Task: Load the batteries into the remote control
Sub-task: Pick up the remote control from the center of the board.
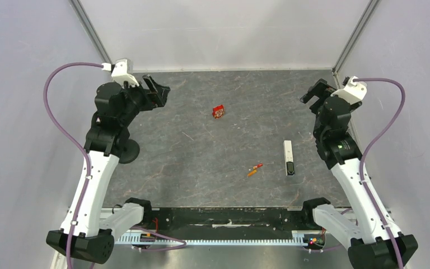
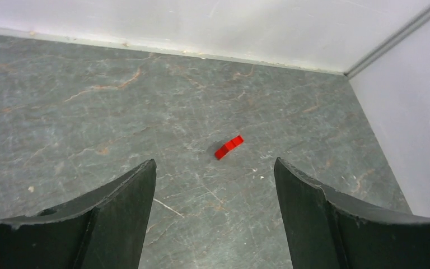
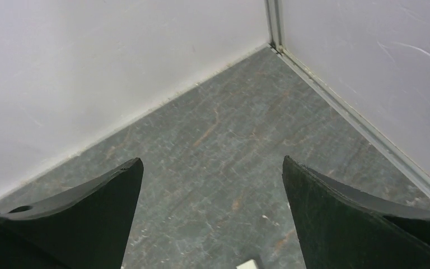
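The remote control [image 1: 288, 158] is a slim white bar with a dark near end, lying lengthwise on the grey table right of centre. The batteries [image 1: 255, 169], two tiny orange-red cylinders, lie together just left of it. My left gripper [image 1: 159, 92] [image 2: 214, 168] hangs open and empty at the far left, well away from both. My right gripper [image 1: 312, 94] [image 3: 211, 160] is open and empty at the far right, beyond the remote control's far end. A small white corner [image 3: 248, 264] shows at the bottom edge of the right wrist view; I cannot tell what it is.
A small red square box [image 1: 219, 111] [image 2: 228, 147] sits on the table at the back centre, ahead of my left fingers. White walls close the back and both sides. A black rail [image 1: 229, 216] runs along the near edge between the arm bases.
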Robot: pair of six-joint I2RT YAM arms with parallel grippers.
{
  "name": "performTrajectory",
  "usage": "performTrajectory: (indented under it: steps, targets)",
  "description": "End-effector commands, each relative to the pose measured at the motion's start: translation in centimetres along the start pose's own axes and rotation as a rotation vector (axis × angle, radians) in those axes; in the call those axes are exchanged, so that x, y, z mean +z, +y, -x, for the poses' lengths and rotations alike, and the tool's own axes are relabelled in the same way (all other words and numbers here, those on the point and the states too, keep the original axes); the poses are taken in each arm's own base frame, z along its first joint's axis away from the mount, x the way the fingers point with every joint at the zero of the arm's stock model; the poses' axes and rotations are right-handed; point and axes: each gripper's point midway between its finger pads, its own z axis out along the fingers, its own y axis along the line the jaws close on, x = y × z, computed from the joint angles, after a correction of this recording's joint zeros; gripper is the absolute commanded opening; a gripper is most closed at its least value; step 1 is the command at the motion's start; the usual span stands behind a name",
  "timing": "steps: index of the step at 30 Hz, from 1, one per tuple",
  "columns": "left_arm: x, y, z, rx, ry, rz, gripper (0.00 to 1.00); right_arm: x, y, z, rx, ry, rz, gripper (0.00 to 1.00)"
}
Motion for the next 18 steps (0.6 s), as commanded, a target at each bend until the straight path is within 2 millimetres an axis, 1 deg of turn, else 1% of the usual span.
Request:
performTrajectory:
  steps: [1, 4, 8, 9, 10, 13, 14, 18]
  targets:
    - [-0.1, 1.9, -0.4, -0.045, -0.02, 0.104, 0.83, -0.1, -2.0, -1.5, -0.026, 0.007, -0.074, 0.98]
    - [-0.1, 2.1, -1.6, -0.057, 0.005, 0.102, 0.84, 0.2, -2.6, -3.4, -0.102, 0.068, -0.081, 0.98]
    - [0.9, 2.2, -4.0, -0.078, 0.076, 0.077, 0.83, 0.2, -2.6, -6.8, -0.194, 0.199, -0.044, 0.98]
    - [1.2, 1.8, -4.6, -0.078, 0.1, 0.053, 0.83, 0.0, -2.7, -7.7, -0.21, 0.229, -0.039, 0.98]
    - [1.4, 1.3, -5.1, -0.068, 0.124, 0.014, 0.82, -0.1, -2.9, -8.5, -0.224, 0.255, -0.037, 0.98]
    - [1.5, -2.3, -6.7, -0.041, 0.218, -0.206, 0.79, -0.6, -3.6, -11.7, -0.271, 0.36, -0.022, 0.98]
    - [1.5, -3.1, -7.1, -0.039, 0.236, -0.239, 0.79, -0.9, -3.8, -12.7, -0.288, 0.401, -0.013, 0.98]
    - [2.1, -4.5, -9.2, 0.001, 0.276, -0.256, 0.79, -1.8, -4.8, -17.6, -0.334, 0.571, -0.002, 0.98]
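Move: From the right hand, the white remote control lies about 10 cm back and 4 cm to the left, some 33 cm below. The pair of batteries is roughly 14 cm back and 15 cm left of that hand, at the same depth. From the left hand, the remote is around 9 cm back and 41 cm to the right, about 37 cm down; the red packet is some 8 cm ahead and 17 cm right of it, equally low. Sink the right gripper about 13 cm, almost straight down towards the remote control, tipping its fingers down by some 25 degrees as it gathers speed and keeping them wide open. Lower the left gripper as well, about 7 cm, then swing it right over the last part, tipping it down slightly and turning it a little clockwise, still open. ##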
